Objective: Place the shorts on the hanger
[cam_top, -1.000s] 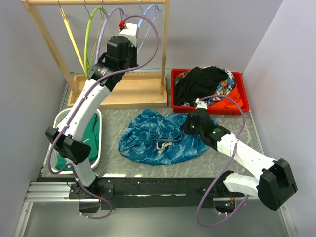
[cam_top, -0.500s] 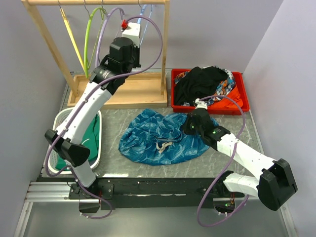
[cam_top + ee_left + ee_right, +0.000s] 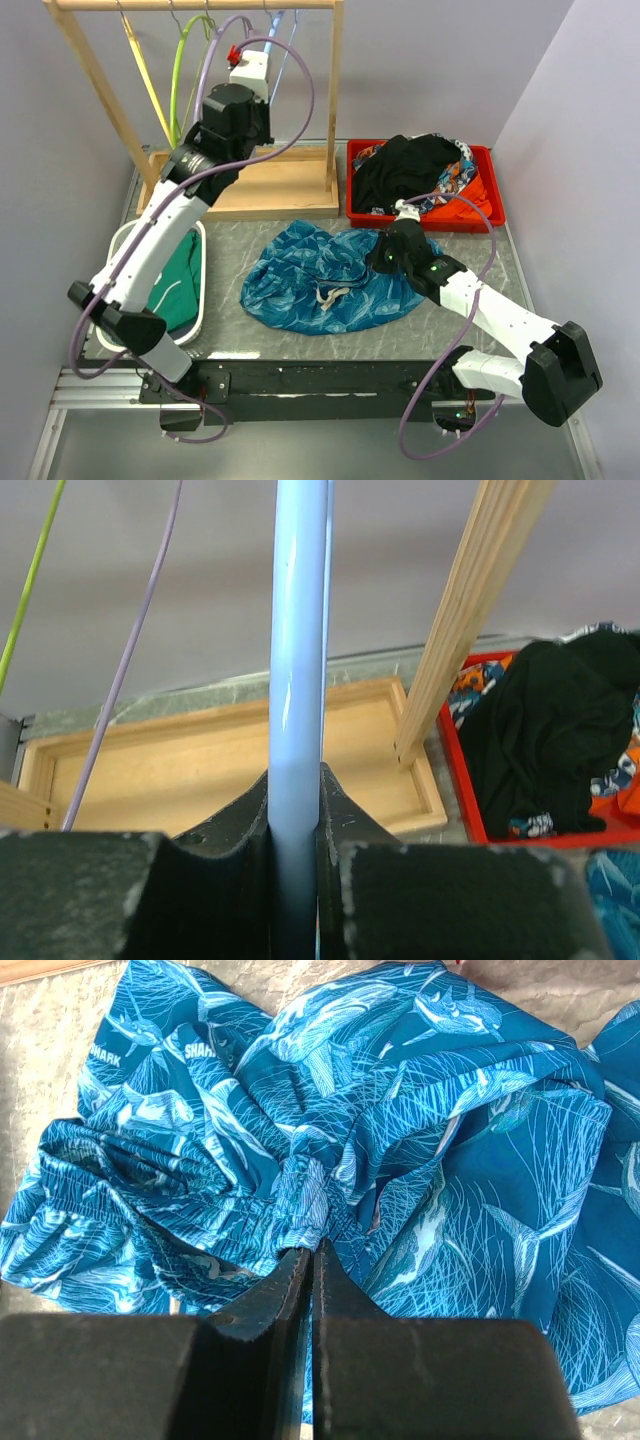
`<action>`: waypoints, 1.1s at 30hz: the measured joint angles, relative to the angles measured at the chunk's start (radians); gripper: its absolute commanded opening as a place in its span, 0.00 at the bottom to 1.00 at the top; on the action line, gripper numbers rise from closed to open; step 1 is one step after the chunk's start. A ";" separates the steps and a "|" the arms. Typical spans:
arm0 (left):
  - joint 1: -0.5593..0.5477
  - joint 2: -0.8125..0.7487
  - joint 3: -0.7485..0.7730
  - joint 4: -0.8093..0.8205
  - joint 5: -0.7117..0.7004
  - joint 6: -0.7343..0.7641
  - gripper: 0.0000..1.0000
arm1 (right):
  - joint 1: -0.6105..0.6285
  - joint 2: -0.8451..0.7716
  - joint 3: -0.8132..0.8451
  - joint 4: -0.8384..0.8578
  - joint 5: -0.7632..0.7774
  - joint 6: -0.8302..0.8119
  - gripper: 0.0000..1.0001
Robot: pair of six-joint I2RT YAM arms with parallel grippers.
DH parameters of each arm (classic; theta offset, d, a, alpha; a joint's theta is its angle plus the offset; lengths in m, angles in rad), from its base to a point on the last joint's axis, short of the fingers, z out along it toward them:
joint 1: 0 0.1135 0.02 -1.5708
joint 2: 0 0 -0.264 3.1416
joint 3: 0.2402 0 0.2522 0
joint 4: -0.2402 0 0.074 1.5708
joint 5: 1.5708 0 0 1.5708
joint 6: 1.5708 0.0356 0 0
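The blue patterned shorts (image 3: 320, 275) lie crumpled on the table in front of the arms, white drawstring up. My right gripper (image 3: 386, 262) rests at their right edge. In the right wrist view its jaws (image 3: 312, 1252) are shut, with a bunched fold of the shorts (image 3: 450, 1160) pinched at the tips. The light-blue hanger (image 3: 291, 40) hangs on the wooden rack's top rail. My left gripper (image 3: 248, 62) is raised to it, and in the left wrist view it (image 3: 297, 800) is shut on the hanger's bar (image 3: 298, 630).
The wooden rack (image 3: 335, 100) with its tray base (image 3: 270, 185) stands at the back, also holding lime-green (image 3: 178, 80), lavender and yellow hangers. A red bin (image 3: 352, 215) holds a black garment (image 3: 400, 165). A white basket (image 3: 203, 290) with a green shirt sits at left.
My left gripper has closed on the light-blue hanger and risen up and to the left, swinging the hanger with it. The right arm and the shorts have stayed still.
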State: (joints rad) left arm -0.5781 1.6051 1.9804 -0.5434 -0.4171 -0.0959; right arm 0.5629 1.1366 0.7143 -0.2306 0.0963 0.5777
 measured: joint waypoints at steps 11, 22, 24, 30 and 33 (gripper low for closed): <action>-0.025 -0.292 -0.291 -0.063 0.053 -0.060 0.01 | 0.000 -0.010 0.000 0.000 0.001 -0.004 0.03; -0.084 -0.747 -0.647 -0.264 0.285 -0.100 0.01 | 0.000 -0.092 -0.002 -0.036 0.100 -0.022 0.00; -0.087 -0.801 -0.680 -0.294 0.335 -0.108 0.01 | 0.000 -0.085 0.014 -0.079 0.151 -0.029 0.00; -0.098 -0.921 -0.750 -0.358 0.496 -0.139 0.01 | -0.047 0.067 0.206 -0.244 0.212 -0.080 0.00; -0.109 -0.951 -0.800 -0.352 0.569 -0.158 0.01 | -0.080 0.130 0.288 -0.301 0.219 -0.108 0.00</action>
State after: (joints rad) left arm -0.6872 0.6537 1.1805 -0.8955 0.1516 -0.2535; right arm 0.4828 1.2663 1.0023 -0.5320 0.3153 0.4702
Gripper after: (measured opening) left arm 0.178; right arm 0.026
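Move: The left hand, already gripping the blue hanger up by the rack, has the shorts about 17 cm back towards the base, 19 cm to its right and some 38 cm below. The purple hanger hangs about 5 cm farther out and 9 cm to its left, at its height; the rack's right post is roughly 7 cm ahead and 14 cm right. From the right hand, pinching the shorts, their middle lies about 10 cm left, 4 cm back and slightly below; the red box is 19 cm ahead, 11 cm right. The left hand keeps its grip on the blue hanger and draws it quickly back towards the base, some 29 cm, clear of the rack bar, sinking about 12 cm and turning roughly 35 degrees clockwise with a downward tip, so that the hanger's far end swings right, over the shorts. Partway through, the right hand, still pinching the edge of the shorts, lifts it about 3 cm and pulls it about 6 cm right and then a little forward, rolling its left side down. ##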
